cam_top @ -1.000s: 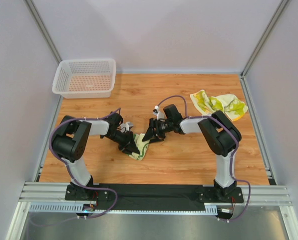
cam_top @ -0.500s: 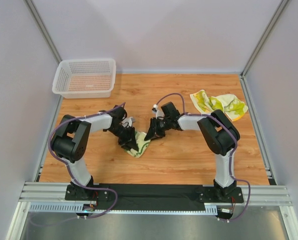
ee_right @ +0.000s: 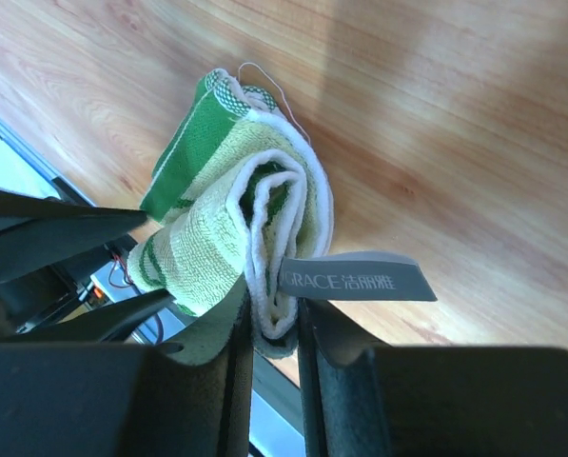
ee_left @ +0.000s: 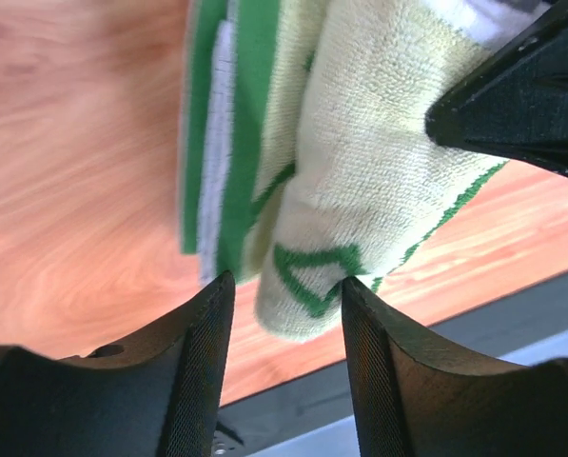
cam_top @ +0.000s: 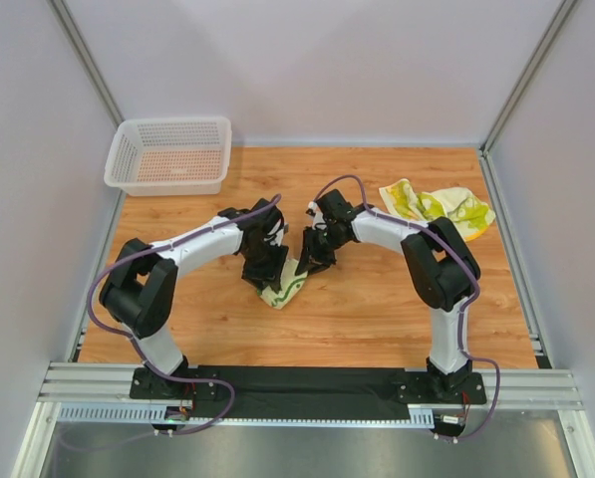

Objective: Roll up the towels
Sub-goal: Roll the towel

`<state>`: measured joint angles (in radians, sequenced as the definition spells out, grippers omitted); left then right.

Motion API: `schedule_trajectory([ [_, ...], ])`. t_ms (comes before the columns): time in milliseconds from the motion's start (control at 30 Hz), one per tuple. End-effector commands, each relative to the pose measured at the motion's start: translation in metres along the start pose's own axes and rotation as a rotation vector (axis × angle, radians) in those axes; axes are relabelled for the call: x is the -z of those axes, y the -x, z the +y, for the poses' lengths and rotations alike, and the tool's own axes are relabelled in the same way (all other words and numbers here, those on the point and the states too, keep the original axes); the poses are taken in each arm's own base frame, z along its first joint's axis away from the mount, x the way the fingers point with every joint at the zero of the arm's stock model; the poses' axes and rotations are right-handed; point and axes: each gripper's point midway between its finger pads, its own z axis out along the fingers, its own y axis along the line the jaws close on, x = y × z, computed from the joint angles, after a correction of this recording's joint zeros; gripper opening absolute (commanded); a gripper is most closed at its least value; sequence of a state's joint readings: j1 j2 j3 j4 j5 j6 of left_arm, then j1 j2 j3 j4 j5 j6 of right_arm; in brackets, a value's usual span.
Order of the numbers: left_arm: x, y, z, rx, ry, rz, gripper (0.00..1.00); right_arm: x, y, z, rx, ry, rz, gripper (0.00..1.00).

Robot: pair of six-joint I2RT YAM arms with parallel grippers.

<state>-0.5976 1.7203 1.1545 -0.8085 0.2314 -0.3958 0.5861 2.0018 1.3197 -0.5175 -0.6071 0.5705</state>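
Note:
A partly rolled towel (cam_top: 286,287), cream-yellow with green lines, lies on the wooden table between both grippers. My right gripper (ee_right: 274,324) is shut on the folded edge of this towel (ee_right: 226,219), just beside its grey label (ee_right: 355,279). My left gripper (ee_left: 288,286) is open around the towel's (ee_left: 360,162) other end; the cloth touches one inner pad and a gap shows at the other. In the top view the left gripper (cam_top: 266,269) and the right gripper (cam_top: 313,261) stand close together over it. More towels (cam_top: 439,207) lie crumpled at the back right.
A white mesh basket (cam_top: 167,155) stands at the back left corner. Grey walls and metal posts ring the table. The black base rail (cam_top: 297,383) runs along the near edge. Purple cables loop from both arms.
The right gripper has shut on the towel's edge. The left gripper has opened partway around the towel. Both grippers and the towel have shifted slightly toward the back.

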Motion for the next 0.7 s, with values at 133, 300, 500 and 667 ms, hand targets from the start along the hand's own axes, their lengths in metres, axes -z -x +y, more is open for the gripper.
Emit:
schedule_trajectory([
  [133,0.049,0.025,-0.003,-0.179,0.179,-0.219,0.56,0.017,-0.005,0.006,-0.004,-0.057,0.030,0.05],
  [300,0.054,0.022,-0.036,-0.303,0.116,-0.283,0.56,0.016,-0.005,0.007,-0.028,-0.074,0.044,0.05],
  [500,0.042,0.006,-0.075,-0.395,-0.005,-0.274,0.56,0.014,-0.008,0.004,-0.053,-0.100,0.059,0.04],
  [667,0.014,-0.010,-0.075,-0.411,0.003,-0.186,0.56,0.012,-0.008,0.005,-0.064,-0.092,0.068,0.04],
])
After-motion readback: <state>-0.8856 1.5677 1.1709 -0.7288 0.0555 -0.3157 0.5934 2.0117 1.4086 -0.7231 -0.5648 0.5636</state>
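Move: Just to the right of the left hand, about 4 cm over and 1 cm back, lies the middle of the half-rolled towel, some 2 cm below the fingertips. The right gripper holds the towel's far end, roughly 9 cm to the right and 4 cm ahead of the left hand. From the right hand, the towel's middle is about 5 cm back, 5 cm left and 2 cm down. Rising about 5 cm clear of the towel with its fingers staying open, the left hand edges forward, then swings right and back across the roll to above its near right side, some 6 cm to the right overall. Its wrist turns about 20 degrees clockwise while the fingertips tilt forward. The right hand keeps its pinch on the far end, easing back, right and up about a centimetre each way. ##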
